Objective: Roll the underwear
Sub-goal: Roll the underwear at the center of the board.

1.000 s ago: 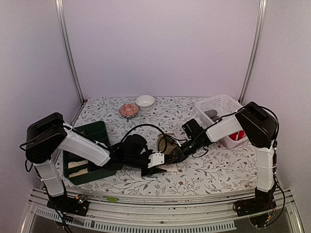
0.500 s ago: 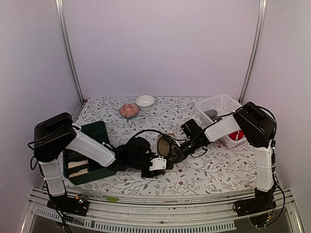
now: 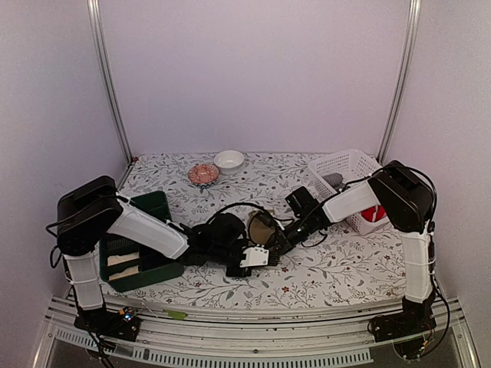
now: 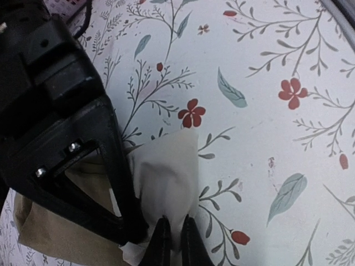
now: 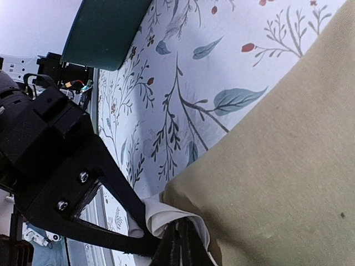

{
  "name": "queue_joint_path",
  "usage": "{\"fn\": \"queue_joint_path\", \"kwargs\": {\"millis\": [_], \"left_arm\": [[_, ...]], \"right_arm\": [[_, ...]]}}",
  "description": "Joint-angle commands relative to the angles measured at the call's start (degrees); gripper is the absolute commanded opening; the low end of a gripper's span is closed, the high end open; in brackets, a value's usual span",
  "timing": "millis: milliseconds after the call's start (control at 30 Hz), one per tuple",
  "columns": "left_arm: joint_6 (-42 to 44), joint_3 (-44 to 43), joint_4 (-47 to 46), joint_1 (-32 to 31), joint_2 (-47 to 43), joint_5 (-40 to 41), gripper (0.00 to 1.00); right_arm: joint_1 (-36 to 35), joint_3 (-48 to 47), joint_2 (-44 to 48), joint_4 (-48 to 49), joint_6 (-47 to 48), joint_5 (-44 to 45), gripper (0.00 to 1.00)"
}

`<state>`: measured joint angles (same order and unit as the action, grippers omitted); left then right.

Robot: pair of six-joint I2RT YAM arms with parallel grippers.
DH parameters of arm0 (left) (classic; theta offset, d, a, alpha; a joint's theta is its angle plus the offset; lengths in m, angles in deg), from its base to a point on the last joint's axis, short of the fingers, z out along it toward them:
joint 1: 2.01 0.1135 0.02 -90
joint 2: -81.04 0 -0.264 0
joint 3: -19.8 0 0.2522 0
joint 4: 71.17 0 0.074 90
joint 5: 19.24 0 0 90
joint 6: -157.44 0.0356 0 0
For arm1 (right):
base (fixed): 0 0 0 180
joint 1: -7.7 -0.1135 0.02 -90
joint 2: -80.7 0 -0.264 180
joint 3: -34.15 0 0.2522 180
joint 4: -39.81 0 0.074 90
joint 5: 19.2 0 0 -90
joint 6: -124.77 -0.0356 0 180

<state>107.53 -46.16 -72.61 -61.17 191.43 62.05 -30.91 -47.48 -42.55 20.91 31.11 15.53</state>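
The khaki-tan underwear (image 3: 261, 228) lies at the table's middle, and it fills the right side of the right wrist view (image 5: 277, 166). A pale cream layer (image 4: 166, 183) folds out at its near corner. My left gripper (image 4: 173, 244) is shut on that cream fold, the fingertips pinching cloth between them. Shut on the same corner from the other side is my right gripper (image 5: 180, 249), with the cream edge (image 5: 161, 213) curling around its tips. From above, both grippers (image 3: 265, 253) (image 3: 278, 244) meet at the cloth's near edge, which hides the grip itself.
A dark green bin (image 3: 146, 211) holding cream cloth stands at the left. At the back right, a white basket (image 3: 349, 172) holds a grey roll (image 3: 334, 180), with a red piece (image 3: 374, 215) by it. A white bowl (image 3: 229, 159) and a pink-filled dish (image 3: 203, 173) sit at the back.
My left arm has slid right toward the right gripper, and its jaws have closed on the cream fold. The right gripper has stayed shut on the corner.
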Motion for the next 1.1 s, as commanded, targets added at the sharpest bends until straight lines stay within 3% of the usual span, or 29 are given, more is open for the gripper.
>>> {"fn": "queue_joint_path", "kwargs": {"millis": [0,67,267,467,633,833,1067], "left_arm": [[-3.61,-2.86,12.54,-0.39,0.41,-4.43,0.00],[-5.03,-2.91,15.39,-0.40,-0.83,-7.75,0.00],[-9.48,-3.28,22.51,-0.27,-1.93,-14.42,0.00],[-13.78,-5.69,27.99,2.12,-0.64,-25.06,0.00],[-15.44,-10.91,35.04,6.52,5.54,-34.09,0.00],[-15.74,-17.98,43.05,11.09,12.95,-40.51,0.00],[-16.08,-19.91,44.01,11.44,15.99,-42.21,0.00]], "right_arm": [[2.69,1.56,5.45,2.95,-1.36,6.33,0.13],[3.98,4.14,9.64,6.26,-2.85,8.07,0.22],[4.77,16.09,22.13,10.50,-1.70,15.21,0.35],[3.43,29.00,34.85,13.78,-1.90,19.15,0.36],[-2.94,34.80,42.44,15.44,-2.74,22.92,0.36],[-10.96,35.89,43.04,17.13,-0.65,28.18,0.41],[-16.98,30.23,34.44,16.57,8.27,29.01,0.45]]}}
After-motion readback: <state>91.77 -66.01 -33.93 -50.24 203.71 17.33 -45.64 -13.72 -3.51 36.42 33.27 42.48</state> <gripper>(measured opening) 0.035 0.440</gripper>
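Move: The left fingers already pinch the white waistband, with the tan underwear about 9 cm ahead and 2 cm left, the board's front edge some 12 cm straight back, and the green tray's middle 33 cm left, 7 cm ahead. The right fingers are still at the same band; its right-hand end lies roughly 4 cm back and 4 cm right of them, the tan part 6 cm ahead and 2 cm left, all about 1 cm lower. Keeping its pinch on the waistband, the left hand drags it back about 6 cm level with the board, then eases 1.5 cm forward while tipping some 60 degrees so its fingers point back, right and down. The right fingers open and come free of the band; that hand lifts about 7 cm and swings right, then sweeps back, returning partly left, to hover open over the band's right end. ##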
